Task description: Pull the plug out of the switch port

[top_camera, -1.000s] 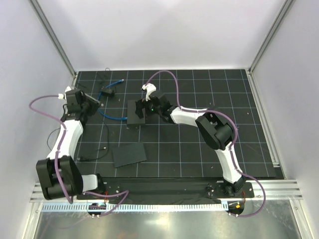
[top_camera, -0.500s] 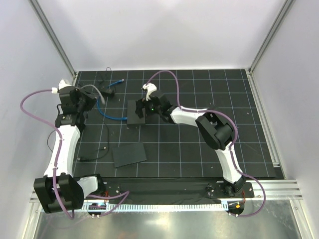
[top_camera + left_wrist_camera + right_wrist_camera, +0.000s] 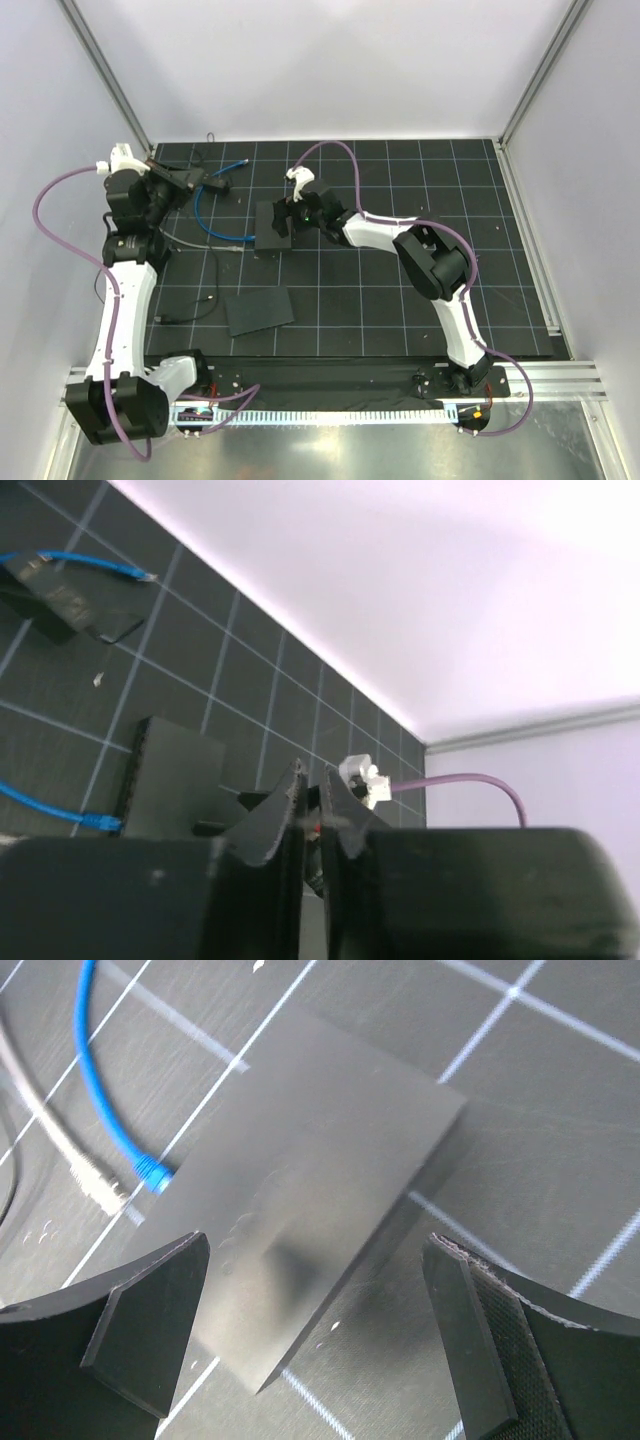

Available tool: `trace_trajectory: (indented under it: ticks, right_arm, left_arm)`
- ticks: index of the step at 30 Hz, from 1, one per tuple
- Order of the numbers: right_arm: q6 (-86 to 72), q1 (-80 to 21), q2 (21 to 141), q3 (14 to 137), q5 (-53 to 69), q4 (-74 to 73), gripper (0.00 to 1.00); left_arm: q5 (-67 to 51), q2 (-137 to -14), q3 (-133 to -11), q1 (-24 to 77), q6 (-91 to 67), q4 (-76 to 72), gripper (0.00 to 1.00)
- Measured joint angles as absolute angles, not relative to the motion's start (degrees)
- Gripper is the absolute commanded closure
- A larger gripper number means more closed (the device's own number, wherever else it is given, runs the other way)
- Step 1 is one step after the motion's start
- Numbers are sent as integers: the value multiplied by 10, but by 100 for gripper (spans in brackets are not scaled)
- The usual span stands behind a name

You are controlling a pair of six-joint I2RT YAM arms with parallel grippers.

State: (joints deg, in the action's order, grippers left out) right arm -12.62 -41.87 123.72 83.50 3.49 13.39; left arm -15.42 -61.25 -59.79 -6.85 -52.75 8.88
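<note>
The switch box [image 3: 274, 228] lies mid-mat, and it also shows in the right wrist view [image 3: 320, 1190] and the left wrist view [image 3: 170, 770]. The blue cable's plug [image 3: 150, 1172] sits at the box's left edge, seemingly still in its port; it also shows in the top view [image 3: 248, 240]. My right gripper [image 3: 315, 1243] is open, hovering over the box with a finger on either side, apart from it. My left gripper [image 3: 205, 178] is raised at the back left, far from the plug. Its jaws [image 3: 312, 775] are shut to a thin slit, with nothing clearly between them.
A grey cable [image 3: 200, 245] lies on the mat, its connector [image 3: 100, 1190] loose just beside the blue plug. A flat black slab [image 3: 258, 310] and a thin black wire [image 3: 205, 290] lie nearer the front. The blue cable's other end lies free just past a small black part.
My left arm has risen and swung toward the back left wall. The grey cable it lifted half a second ago now lies on the mat. The right arm has not moved.
</note>
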Motion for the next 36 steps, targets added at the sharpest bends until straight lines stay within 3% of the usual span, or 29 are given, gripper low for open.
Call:
trace_trajectory:
  ticks: [2, 5, 10, 18, 26, 36]
  right_arm:
    - [-121, -419, 1237, 845, 58, 115, 3]
    - [-100, -424, 1238, 871, 84, 90, 3]
    - [-52, -468, 1247, 926, 106, 70, 6]
    - [8, -540, 1334, 1069, 111, -11, 23]
    - [28, -543, 1407, 1142, 110, -88, 35]
    - [50, -559, 1456, 1217, 85, -133, 37]
  left_arm:
    - [-138, -604, -586, -68, -533, 97, 70]
    - [-102, -560, -528, -68, -538, 115, 64]
    - [-53, -481, -470, -68, -538, 168, 63]
    - [-39, -448, -466, -68, -530, 209, 62]
    - [-42, -433, -451, -68, -521, 229, 62]
    - [-52, -433, -444, -68, -520, 235, 61]
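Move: The grey plug, already out of the switch, lies some 13 cm to the right hand's left, 6 cm back and 6 cm below. The switch is about 5 cm left and barely ahead of that hand, 5 cm down; the blue plug, still in it, is roughly 12 cm left, 3 cm back and 6 cm below. From the left hand, high up, the grey plug lies about 32 cm down and 5 cm right, roughly level fore-and-aft. Leftwards and back in an arc, the right hand travels about 15 cm left and 8 cm back from over the switch to just above the loose grey plug, rising a little before sinking below its starting height. It turns some 25 degrees counter-clockwise while its fingers narrow from wide open to about two-thirds. The empty left hand draws down and back about 9 cm each, tips downward and opens partway. ##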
